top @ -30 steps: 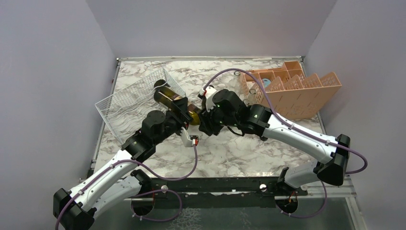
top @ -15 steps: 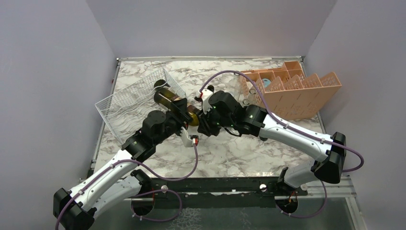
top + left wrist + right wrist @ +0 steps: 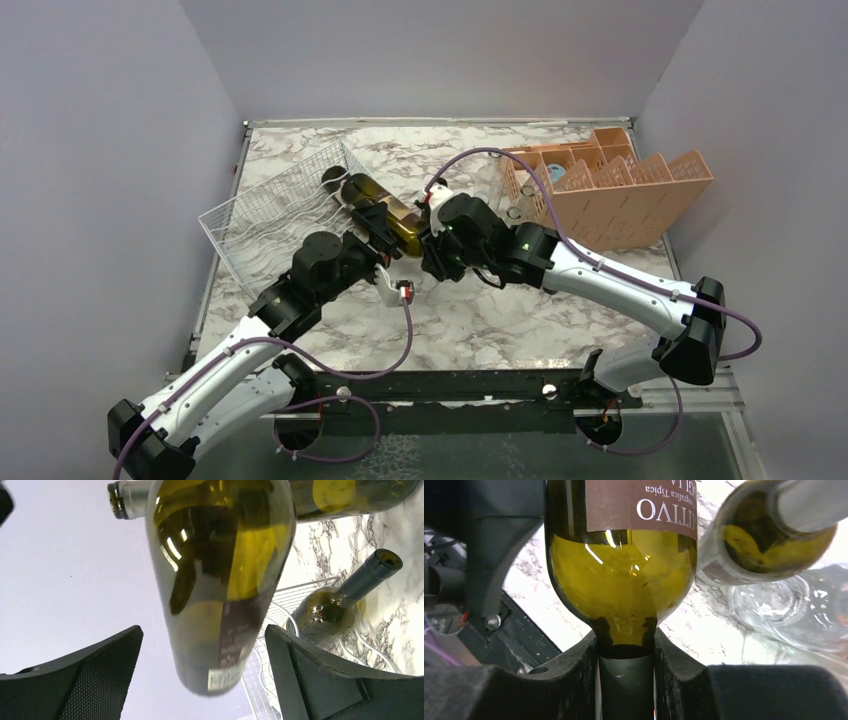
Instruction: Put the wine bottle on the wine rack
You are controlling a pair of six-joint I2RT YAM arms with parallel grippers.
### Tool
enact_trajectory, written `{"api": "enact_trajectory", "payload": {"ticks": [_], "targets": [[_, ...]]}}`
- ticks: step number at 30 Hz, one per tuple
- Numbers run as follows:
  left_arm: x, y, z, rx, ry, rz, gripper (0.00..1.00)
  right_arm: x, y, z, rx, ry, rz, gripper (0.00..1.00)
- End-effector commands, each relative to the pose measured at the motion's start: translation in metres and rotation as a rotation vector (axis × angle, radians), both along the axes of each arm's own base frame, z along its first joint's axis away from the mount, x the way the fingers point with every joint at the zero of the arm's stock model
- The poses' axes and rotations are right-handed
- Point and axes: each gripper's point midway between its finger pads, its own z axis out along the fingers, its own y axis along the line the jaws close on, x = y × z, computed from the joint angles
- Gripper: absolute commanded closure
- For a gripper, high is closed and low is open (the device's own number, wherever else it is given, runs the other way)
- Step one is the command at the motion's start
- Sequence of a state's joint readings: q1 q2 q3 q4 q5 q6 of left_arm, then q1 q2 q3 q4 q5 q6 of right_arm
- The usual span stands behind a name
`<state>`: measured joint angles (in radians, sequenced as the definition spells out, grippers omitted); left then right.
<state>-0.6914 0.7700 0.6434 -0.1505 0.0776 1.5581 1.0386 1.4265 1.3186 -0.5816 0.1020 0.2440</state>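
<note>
A dark green wine bottle [image 3: 385, 212] with a brown label is held level above the table, its base at the right edge of the white wire wine rack [image 3: 262, 215]. My right gripper [image 3: 430, 247] is shut on its neck; in the right wrist view the fingers [image 3: 584, 675] clamp the neck [image 3: 625, 680] just below the shoulder. My left gripper [image 3: 372, 240] is open around the body, from its front left side. The left wrist view shows the wine bottle [image 3: 220, 580] between the two spread fingers [image 3: 90, 680], touching neither.
An orange plastic crate [image 3: 610, 185] with dividers stands at the back right. Another bottle [image 3: 340, 600] lies by the rack's wire, and one more [image 3: 350, 495] crosses behind the held bottle. A clear glass item [image 3: 784, 610] sits on the marble.
My left gripper has opened and let go of the bottle's body. The right gripper closed on the neck and now carries the bottle alone. The bottle's base has shifted slightly back and right.
</note>
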Motion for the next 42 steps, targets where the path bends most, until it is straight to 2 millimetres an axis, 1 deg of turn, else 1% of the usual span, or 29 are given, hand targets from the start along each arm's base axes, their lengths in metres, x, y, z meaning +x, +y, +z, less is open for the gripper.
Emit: {"api": "enact_trajectory", "payload": {"ticks": [1, 3, 5, 9, 11, 12, 15, 16, 18, 22, 25, 28, 29, 30, 35, 37, 40, 42], "targets": [[-0.008, 0.004, 0.027, -0.085, -0.016, 0.003, 0.01, 0.024, -0.002, 0.045, 0.128, -0.127, -0.113, 0.99], [-0.012, 0.006, 0.033, -0.131, -0.006, 0.010, 0.01, 0.025, -0.002, 0.046, 0.131, -0.129, -0.125, 0.99], [-0.015, 0.012, 0.044, -0.193, 0.005, 0.036, 0.01, 0.025, -0.001, 0.046, 0.136, -0.129, -0.128, 0.99], [-0.010, 0.039, 0.067, -0.359, 0.048, 0.208, 0.01, 0.025, 0.002, 0.045, 0.152, -0.123, -0.121, 0.99], [-0.012, 0.046, 0.076, -0.456, 0.073, 0.250, 0.01, 0.023, 0.006, 0.042, 0.161, -0.114, -0.105, 0.99], [-0.013, 0.048, 0.083, -0.532, 0.087, 0.263, 0.01, 0.022, 0.008, 0.040, 0.162, -0.109, -0.094, 0.99], [-0.012, 0.065, 0.113, -0.882, 0.127, 0.357, 0.01, 0.018, 0.014, 0.033, 0.162, -0.100, -0.057, 0.99], [-0.012, 0.069, 0.120, -0.965, 0.149, 0.380, 0.01, 0.017, 0.016, 0.032, 0.166, -0.099, -0.039, 0.99], [-0.012, 0.074, 0.129, -1.079, 0.193, 0.414, 0.01, 0.013, 0.021, 0.028, 0.179, -0.088, -0.010, 0.99], [-0.009, 0.068, 0.143, -1.244, 0.297, 0.427, 0.01, 0.005, 0.031, 0.023, 0.202, -0.080, 0.066, 0.99], [-0.004, 0.072, 0.158, -1.394, 0.343, 0.478, 0.01, 0.001, 0.038, 0.011, 0.192, -0.055, 0.102, 0.99], [-0.002, 0.072, 0.174, -1.443, 0.374, 0.497, 0.01, -0.008, 0.046, -0.002, 0.182, -0.031, 0.149, 0.99], [-0.003, 0.072, 0.182, -1.457, 0.379, 0.495, 0.01, -0.012, 0.050, -0.008, 0.179, -0.026, 0.172, 0.99], [-0.003, 0.071, 0.185, -1.464, 0.388, 0.494, 0.01, -0.017, 0.054, -0.013, 0.176, -0.022, 0.199, 0.99], [-0.004, 0.068, 0.188, -1.480, 0.425, 0.497, 0.01, -0.046, 0.077, -0.034, 0.151, -0.019, 0.348, 0.99], [-0.005, 0.068, 0.188, -1.483, 0.432, 0.499, 0.01, -0.053, 0.086, -0.042, 0.133, -0.021, 0.385, 0.99], [-0.004, 0.067, 0.183, -1.476, 0.441, 0.510, 0.01, -0.055, 0.097, -0.056, 0.118, 0.001, 0.385, 0.99], [-0.004, 0.067, 0.182, -1.475, 0.449, 0.512, 0.01, -0.053, 0.104, -0.064, 0.116, 0.022, 0.362, 0.99]]}}
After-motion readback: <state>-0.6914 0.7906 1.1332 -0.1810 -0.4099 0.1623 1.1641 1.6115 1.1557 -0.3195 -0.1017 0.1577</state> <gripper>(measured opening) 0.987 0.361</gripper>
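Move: The right hand holds the wine bottle's neck; the middle of the wine rack lies about 17 cm ahead, 31 cm left and 17 cm below. The bottle already in the rack is roughly 19 cm ahead and 16 cm left; a standing bottle is some 10 cm ahead and 2 cm right. The left hand's open fingers still straddle the held bottle's middle; from that hand the rack is about 12 cm ahead, 23 cm left and 22 cm below. Upward, about 18 cm and some 6 cm left, the empty left hand comes away from the bottle, rolling clockwise as seen from behind by roughly 80 degrees, fingers staying wide open. After a slight forward-right shift, the right hand keeps its neck grip and lowers the bottle about 10 cm, drawing back and left while turning counter-clockwise some 20 degrees, to bring it round the rack's near side. ##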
